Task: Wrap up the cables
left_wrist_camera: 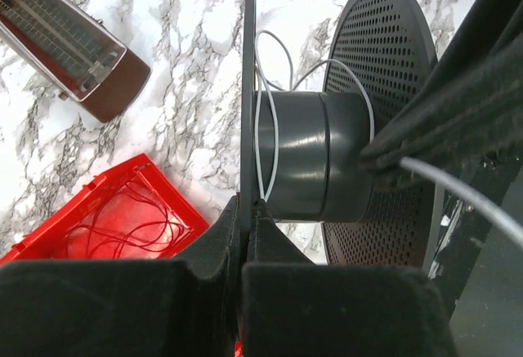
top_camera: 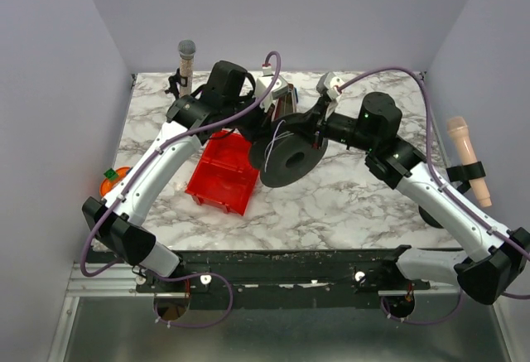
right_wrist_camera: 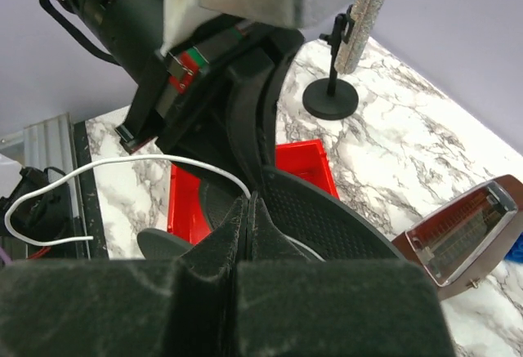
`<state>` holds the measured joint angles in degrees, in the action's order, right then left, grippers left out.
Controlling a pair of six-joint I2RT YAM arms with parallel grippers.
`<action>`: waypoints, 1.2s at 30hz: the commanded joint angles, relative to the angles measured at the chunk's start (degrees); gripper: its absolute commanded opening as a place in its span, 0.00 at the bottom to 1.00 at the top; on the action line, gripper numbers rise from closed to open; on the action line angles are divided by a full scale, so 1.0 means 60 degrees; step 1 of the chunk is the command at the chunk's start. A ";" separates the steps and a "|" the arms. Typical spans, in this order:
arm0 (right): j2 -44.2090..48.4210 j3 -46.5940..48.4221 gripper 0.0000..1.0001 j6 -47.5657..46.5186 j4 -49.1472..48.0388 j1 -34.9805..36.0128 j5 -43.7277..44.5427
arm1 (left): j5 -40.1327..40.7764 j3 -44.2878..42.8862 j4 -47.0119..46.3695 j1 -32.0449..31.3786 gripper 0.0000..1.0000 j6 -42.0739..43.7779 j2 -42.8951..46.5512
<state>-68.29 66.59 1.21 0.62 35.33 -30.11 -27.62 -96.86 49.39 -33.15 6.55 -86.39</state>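
Observation:
A black round spool (top_camera: 286, 161) is held on edge above the table's middle. My left gripper (left_wrist_camera: 247, 206) is shut on the rim of the spool's thin left flange (left_wrist_camera: 247, 87). The thin white cable (left_wrist_camera: 265, 140) loops loosely round the spool's core (left_wrist_camera: 315, 157). It leads off to my right gripper (right_wrist_camera: 249, 202), which is shut on it just above the perforated flange (right_wrist_camera: 327, 218). The cable's free end (right_wrist_camera: 49, 185) curls out to the left in the right wrist view. In the top view the left gripper (top_camera: 269, 134) and right gripper (top_camera: 310, 130) meet at the spool.
A red bin (top_camera: 222, 176) holding thin red wire (left_wrist_camera: 122, 222) sits left of the spool. A brown box with a clear face (left_wrist_camera: 73, 42) lies behind it. A microphone on a stand (top_camera: 186, 60) is at the back left. A beige microphone (top_camera: 465, 155) is at the right edge.

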 commanded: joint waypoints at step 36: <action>0.0892 -0.1177 0.51 -0.0646 0.0308 0.1934 0.3714 | 0.2582 -0.1302 -0.1200 0.0939 0.00 -0.3420 0.0292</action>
<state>-66.72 63.96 -11.86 5.67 47.62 -13.37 -12.03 -100.84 46.09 -28.88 -10.52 -88.01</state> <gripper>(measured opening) 0.482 0.023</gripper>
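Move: The right hand already holds the white cable close above the spool; the middle of the spool's hub lies about 12 cm below it, 2 cm to its left and 1 cm back. The left hand has the spool by a flange rim, with the hub's middle about 4 cm back, 4 cm right and 8 cm below. From the right hand, the metronome stands about 25 cm ahead and 2 cm left, and the red box about 5 cm ahead and 21 cm left, both on the table far below. Still pinching the white cable, the right hand draws it about 5 cm left over the spool while sinking and tilting, then opens its fingers about halfway, lets go, and backs off a little right and farther down. The left hand keeps its pinch on the flange and swings the spool counter-clockwise some 25 degrees, carrying it about 6 cm forward and slightly left. ##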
